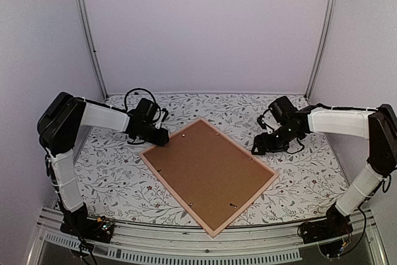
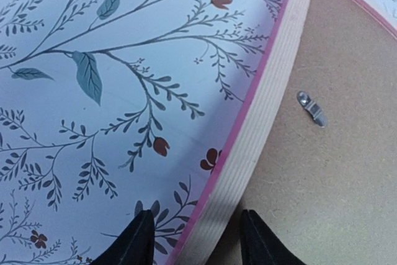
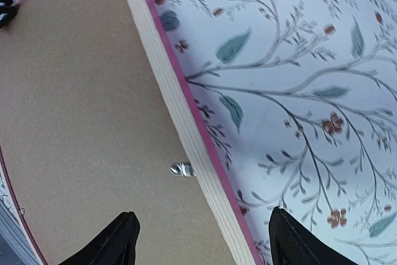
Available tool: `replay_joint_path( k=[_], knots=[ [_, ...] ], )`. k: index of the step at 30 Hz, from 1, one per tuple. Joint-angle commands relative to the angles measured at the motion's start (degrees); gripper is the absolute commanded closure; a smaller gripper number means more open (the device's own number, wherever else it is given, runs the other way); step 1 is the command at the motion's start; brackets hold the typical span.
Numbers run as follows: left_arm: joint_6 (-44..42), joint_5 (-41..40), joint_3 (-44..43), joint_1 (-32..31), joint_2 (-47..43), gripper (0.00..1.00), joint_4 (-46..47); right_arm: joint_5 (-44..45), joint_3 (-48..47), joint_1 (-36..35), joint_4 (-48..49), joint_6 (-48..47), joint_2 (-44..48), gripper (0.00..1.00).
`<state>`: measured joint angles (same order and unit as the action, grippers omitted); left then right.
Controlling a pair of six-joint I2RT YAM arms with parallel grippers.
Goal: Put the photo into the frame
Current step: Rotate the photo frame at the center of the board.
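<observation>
The frame [image 1: 177, 195] lies face down on the floral table, its thin pink border around the plain brown backing board [image 1: 208, 175]. The photo is out of view. My left gripper [image 1: 162, 139] is open at the frame's far-left edge. In the left wrist view its jaws [image 2: 195, 215] straddle the ribbed frame edge [image 2: 260, 110], one finger over the cloth and one over the board. My right gripper [image 1: 257, 147] is open wide at the frame's far-right edge. In the right wrist view it [image 3: 203, 214] straddles the frame edge [image 3: 161, 72] the same way.
Small metal clips [image 2: 311, 108] [image 3: 181, 169] hold the backing board along the frame's inner edge. The floral tablecloth [image 1: 298, 178] covers the table. White walls and two metal posts [image 1: 90, 35] close in the back. Cables lie behind each gripper.
</observation>
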<state>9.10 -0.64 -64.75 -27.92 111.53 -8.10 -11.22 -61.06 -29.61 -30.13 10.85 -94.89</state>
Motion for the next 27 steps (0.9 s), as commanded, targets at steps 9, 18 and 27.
replay_joint_path(
  k=[9,18,27],
  knots=[
    [12.1,1.2,12.2,3.2,-7.0,0.69,3.7,10.5,11.0,0.4,-6.3,15.7,14.1,0.23],
    [23.3,5.2,27.6,4.4,-18.9,0.72,11.6,6.0,14.1,0.5,-0.7,18.3,11.5,0.23],
    [32.3,8.9,42.3,0.1,-32.2,0.71,16.2,-0.8,15.7,0.5,7.5,18.8,5.1,0.32]
  ],
)
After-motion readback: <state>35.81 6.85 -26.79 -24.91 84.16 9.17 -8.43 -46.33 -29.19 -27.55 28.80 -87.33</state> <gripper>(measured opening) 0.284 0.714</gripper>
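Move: At the frame's upper-left short rail, the left hand already has its fingers astride it, the rail about 1 cm below the hand point, with the left corner some 6 cm back and 8 cm to its left and a metal clip about 4 cm ahead and 7 cm right. The open right hand hovers over the long right rail; the stretch of near-right short rail it goes for lies roughly 10 cm back, 6 cm right and 5 cm below, just past the right corner (8 cm back, 8 cm right). Closing onto the short rail, the left hand pinches it and drags it back some 12 cm and about half as far left, level over the board, turning counter-clockwise about 20 degrees and rolling its right side up. The right hand, still open, swings back and right about 6 cm, turning clockwise, then sinks and eases a little left to bring its fingers astride the near-right rail beside the corner. ##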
